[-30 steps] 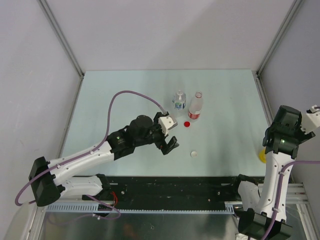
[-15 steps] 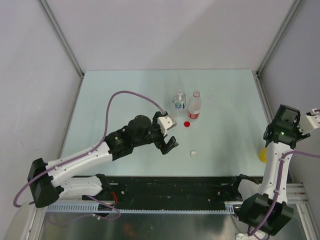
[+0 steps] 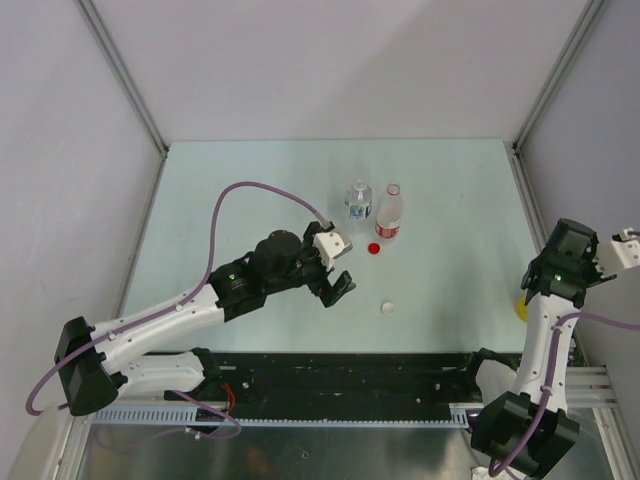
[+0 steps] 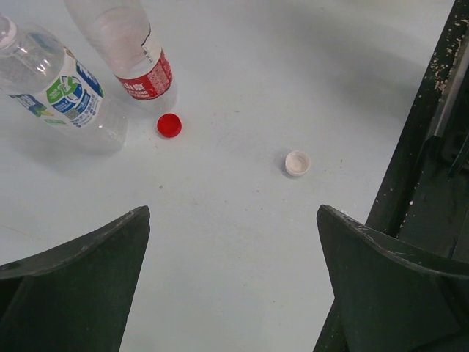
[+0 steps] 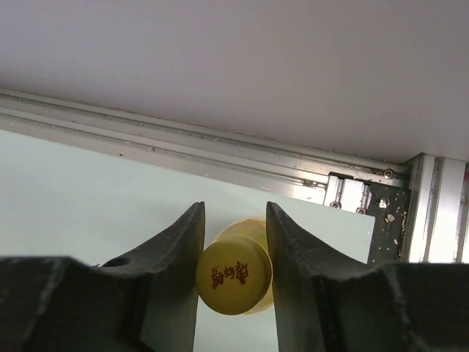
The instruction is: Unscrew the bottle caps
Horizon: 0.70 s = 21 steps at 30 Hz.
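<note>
A yellow cap (image 5: 234, 275) tops the orange-yellow bottle (image 5: 249, 231) near the table's right edge. My right gripper (image 5: 234, 210) is shut on this cap, a finger pressing each side. From above only a yellow sliver of that bottle (image 3: 522, 306) shows under the right arm (image 3: 566, 266). A red cap (image 4: 169, 125) and a white cap (image 4: 297, 163) lie loose on the table. Behind them stand the blue-green-label bottle (image 4: 64, 94) and the red-label bottle (image 4: 141, 64). My left gripper (image 4: 233, 213) hovers wide open and empty, short of the caps.
The black rail (image 4: 432, 147) along the table's near edge runs close to the left gripper's right finger. An aluminium frame rail (image 5: 220, 143) and grey wall stand just beyond the yellow bottle, at the right table edge (image 3: 530, 215).
The right gripper's jaws have closed in on the yellow cap while the right arm shifted and lowered slightly. The left arm has stayed almost still, jaws wide open.
</note>
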Each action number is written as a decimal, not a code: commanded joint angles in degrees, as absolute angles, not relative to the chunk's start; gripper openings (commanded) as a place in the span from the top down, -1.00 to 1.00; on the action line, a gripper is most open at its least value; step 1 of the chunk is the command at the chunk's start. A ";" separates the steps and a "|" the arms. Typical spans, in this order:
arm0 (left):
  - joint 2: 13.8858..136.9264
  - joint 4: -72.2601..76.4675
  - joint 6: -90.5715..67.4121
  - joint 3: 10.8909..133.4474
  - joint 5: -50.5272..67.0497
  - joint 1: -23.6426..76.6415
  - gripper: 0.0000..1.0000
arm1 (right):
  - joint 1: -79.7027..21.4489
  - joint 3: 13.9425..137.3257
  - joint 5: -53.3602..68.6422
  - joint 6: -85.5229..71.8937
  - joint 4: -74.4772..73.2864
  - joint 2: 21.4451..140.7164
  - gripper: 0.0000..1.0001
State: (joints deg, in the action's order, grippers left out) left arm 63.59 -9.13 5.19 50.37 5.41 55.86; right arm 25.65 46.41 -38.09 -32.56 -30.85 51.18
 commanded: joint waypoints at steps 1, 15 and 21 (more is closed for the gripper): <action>61.80 -7.56 6.97 50.61 2.89 55.99 -0.99 | 25.49 42.72 -31.39 -35.44 -32.08 51.82 0.70; 56.07 -8.40 7.71 52.36 -3.40 55.82 -0.99 | 22.64 51.63 -14.08 -34.15 -26.11 54.13 1.00; 56.11 -8.49 5.93 53.70 -4.33 54.38 -0.99 | 12.45 60.44 -13.79 -32.62 -22.82 55.69 1.00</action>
State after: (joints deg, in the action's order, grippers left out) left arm 56.95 -9.63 6.07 50.39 -2.44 55.55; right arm 18.52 52.42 -16.51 -32.84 -26.35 55.68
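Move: Standing near the right-hand rail, the yellow bottle is already gripped near its cap by the right hand; the left hand's open fingers, where it is being taken, are some 48 cm to that hand's left, about level with it and 2 cm higher. Counted from the left hand, the yellow bottle is 47 cm to the right and 11 below, the white cap 13 right, straight below that line, the red cap 15 ahead and 10 right (both 20 below), the red-labelled bottle 18 ahead, 13 right, 10 below. Carrying the yellow bottle by its top end, the right hand swings forward and then increasingly left, away from the side rail and in towards the left hand, about 11 cm and gathering speed, rising only late by 2 to 3 cm. The wrist turns some 25 degrees counter-clockwise and tips up a little, grip unchanged. Meanwhile the open, empty left hand rises about 4 cm and eases 3 cm left, tipping up slightly. ##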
